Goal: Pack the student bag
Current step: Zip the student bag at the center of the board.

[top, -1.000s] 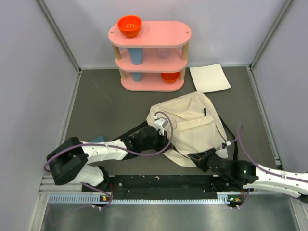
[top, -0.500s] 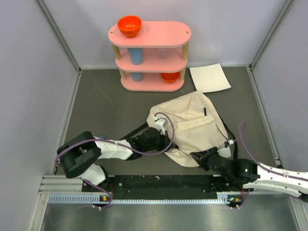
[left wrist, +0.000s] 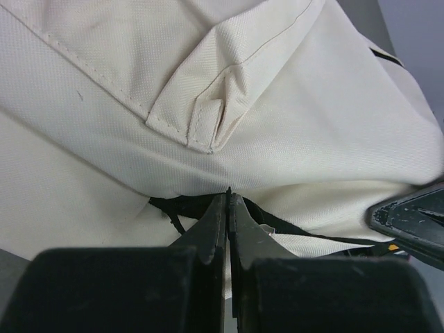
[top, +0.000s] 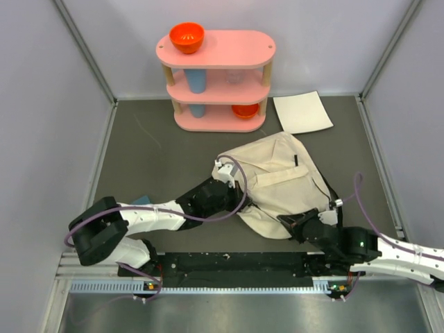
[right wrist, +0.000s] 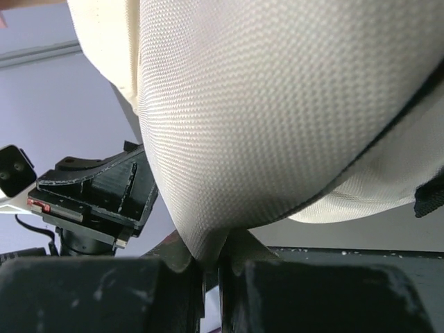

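Observation:
The student bag (top: pixel 284 180) is a cream fabric backpack lying on the dark table, right of centre. My left gripper (top: pixel 236 201) is at its left edge. In the left wrist view that gripper (left wrist: pixel 229 196) is shut, its tips pinching a thin black strap or trim under the bag's cream flap (left wrist: pixel 277 104). My right gripper (top: pixel 286 223) is at the bag's near corner. The right wrist view shows it (right wrist: pixel 208 260) shut on a fold of the bag's cloth (right wrist: pixel 277 104), which hangs up out of the jaws.
A pink three-tier shelf (top: pixel 216 50) stands at the back, with an orange bowl (top: pixel 187 37) on top, blue cups (top: pixel 197 82) and another orange bowl (top: pixel 245 109) below. A flat white sheet (top: pixel 302 112) lies to its right. A small blue object (top: pixel 142 200) lies by the left arm.
The left arm's elbow swung in and back out, and its wrist rose slightly toward the back with the bag's edge. The right gripper shifted a little right; the bag's near corner moved with it.

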Motion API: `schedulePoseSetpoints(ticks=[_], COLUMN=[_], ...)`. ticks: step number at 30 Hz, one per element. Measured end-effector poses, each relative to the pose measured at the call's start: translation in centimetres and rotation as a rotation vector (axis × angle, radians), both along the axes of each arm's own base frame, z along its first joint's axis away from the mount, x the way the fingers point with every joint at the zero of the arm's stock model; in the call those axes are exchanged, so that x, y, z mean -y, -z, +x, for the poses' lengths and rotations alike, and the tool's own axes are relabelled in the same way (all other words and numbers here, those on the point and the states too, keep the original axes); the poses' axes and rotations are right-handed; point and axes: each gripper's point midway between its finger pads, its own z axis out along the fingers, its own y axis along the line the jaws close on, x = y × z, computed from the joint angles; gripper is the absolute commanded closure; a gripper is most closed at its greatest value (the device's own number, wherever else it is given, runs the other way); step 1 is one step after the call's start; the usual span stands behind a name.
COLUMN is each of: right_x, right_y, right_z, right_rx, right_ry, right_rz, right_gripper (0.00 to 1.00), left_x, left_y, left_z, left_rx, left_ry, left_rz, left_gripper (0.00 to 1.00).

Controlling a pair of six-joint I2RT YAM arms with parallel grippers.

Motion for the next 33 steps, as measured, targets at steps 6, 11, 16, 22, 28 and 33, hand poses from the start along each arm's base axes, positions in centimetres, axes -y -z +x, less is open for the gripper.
schedulePoseSetpoints(ticks=[6,11,16,22,28,33], right_x=[0.0,0.1,0.4,0.8,1.5,2.7], right_y=[-1.0,-1.7,-1.8,-2.4,-3.9,-4.8], right_z=[0.2,0.1,0.0,-0.1,0.0,0.3], right_rx=[0.016,0.024,0.026,0.029,0.044,0.057], right_ry=[0.011,0.011,0.010,0.009,0.020,0.044], right_rz=[0.052,0.089,0.097,0.102,0.101,0.053], right_gripper=[1.00,1.00,1.00,1.00,1.00,1.00], left_x=[-0.7,-1.0,-1.1,-1.3,-0.9,0.7], left_y=[-1.4,-1.9,-1.9,-2.3,-3.1,-2.9], left_z=[0.5,0.3,-0.1,-1.4,-2.1,-2.4], left_rx=[-0.020,-0.047,-0.094,-0.113,-0.059,-0.001], left_ry=[0.002,0.028,0.041,0.083,0.148,0.226], left_rz=[-0.014,-0.035,-0.036,-0.087,-0.138,-0.143], left_gripper=[1.00,1.00,1.00,1.00,1.00,1.00])
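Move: The left fingers already pinch at the zip by its slider; the stretch they work along runs to the bag edge pinched in the right fingers, some 9 cm to their right and 5 cm back, near level. The bag's pocket strip lies about 9 cm ahead, 9 cm right and a little lower. From the right hand, the slider is about 8 cm left and 5 cm ahead, and the right strap some 18 cm right and 6 cm ahead, lower. Keeping its pinch on the bag edge, the right hand lifts it about 5 cm and, mostly towards the end, draws it some 3 cm to the right, away from the slider. The left hand, still shut at the zip, rises about 3 cm, edging left, then comes back a good 2 cm towards its base and finally right again, turning clockwise by some 10 to 15 degrees. ##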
